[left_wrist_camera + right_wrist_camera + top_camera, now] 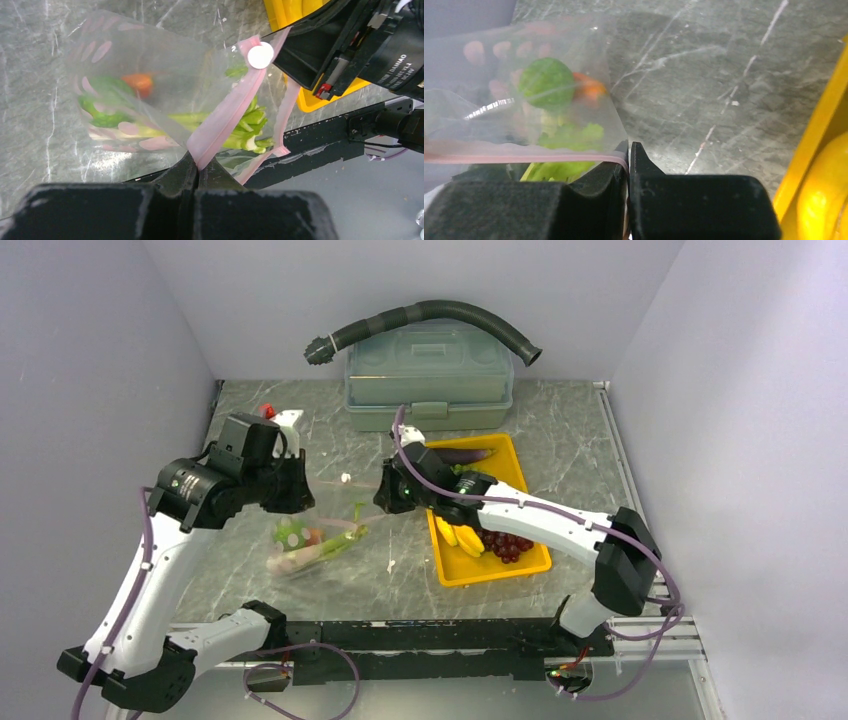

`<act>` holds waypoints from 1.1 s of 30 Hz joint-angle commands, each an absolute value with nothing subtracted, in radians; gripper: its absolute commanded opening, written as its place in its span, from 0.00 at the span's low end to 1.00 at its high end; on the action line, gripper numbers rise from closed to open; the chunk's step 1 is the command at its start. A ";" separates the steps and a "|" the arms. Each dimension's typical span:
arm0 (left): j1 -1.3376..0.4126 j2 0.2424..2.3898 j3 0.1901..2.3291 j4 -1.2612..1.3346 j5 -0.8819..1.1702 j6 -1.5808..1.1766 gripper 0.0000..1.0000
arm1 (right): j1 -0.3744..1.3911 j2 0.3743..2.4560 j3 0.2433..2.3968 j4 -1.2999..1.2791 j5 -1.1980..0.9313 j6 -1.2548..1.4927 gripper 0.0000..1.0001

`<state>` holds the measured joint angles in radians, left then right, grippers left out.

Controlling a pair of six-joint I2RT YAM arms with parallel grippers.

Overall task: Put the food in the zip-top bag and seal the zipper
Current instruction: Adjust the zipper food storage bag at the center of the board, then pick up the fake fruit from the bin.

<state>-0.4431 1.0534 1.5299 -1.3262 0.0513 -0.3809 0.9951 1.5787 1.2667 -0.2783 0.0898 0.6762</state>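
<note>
The zip-top bag (300,552) lies on the table between my arms, clear with pink dots. Inside it I see the white-green leek (240,131), a green piece (546,82) and an orange-red piece (137,82). My left gripper (201,167) is shut on the pink zipper (225,115) at the bag's mouth. My right gripper (629,152) is shut on the zipper (524,158) at another spot, and the mouth gapes between the two grips. More food is in the yellow tray (533,562): bananas (460,538), dark grapes (507,544) and an eggplant (462,454).
A grey-green lidded box (428,380) stands at the back with a black corrugated hose (430,313) over it. A small red and white part of my left arm shows at the back left. White crumbs (345,478) dot the marble table (570,440). A black rail (420,640) runs along the near edge.
</note>
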 commanded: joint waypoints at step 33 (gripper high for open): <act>-0.439 1.043 1.393 -1.111 0.135 -0.371 0.00 | 0.920 1.003 1.149 -0.769 0.545 0.551 0.85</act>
<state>-0.4419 1.0752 1.3930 -1.1454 0.1127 -0.3820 0.9360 1.0336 1.1885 -0.6853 0.4362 0.5438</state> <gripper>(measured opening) 0.012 0.832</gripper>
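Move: The right hand, its fingers shut on the right part of the bag's lip, has the yellow tray's middle about 23 cm to its right, 4 cm ahead and 15 cm below; the bananas lie some 16 cm right and 1 cm ahead. From the left hand, which holds the lip's other side, the bagged celery is about 24 cm below, 2 cm left and 1 cm ahead, with the green vegetable 8 cm left and 4 cm ahead. The right hand opens its fingers wide to let go of the pink lip, dipping slightly, then draws off to the right about 17 cm and rises some 10 cm away from the bag to over the banana side of the yellow tray, its fingers tipping up and swinging clockwise by some 15 degrees each. The left hand keeps its pinch on the lip with shut fingers and eases forward, down and right by about 2 cm each way, the wrist almost unturned. ##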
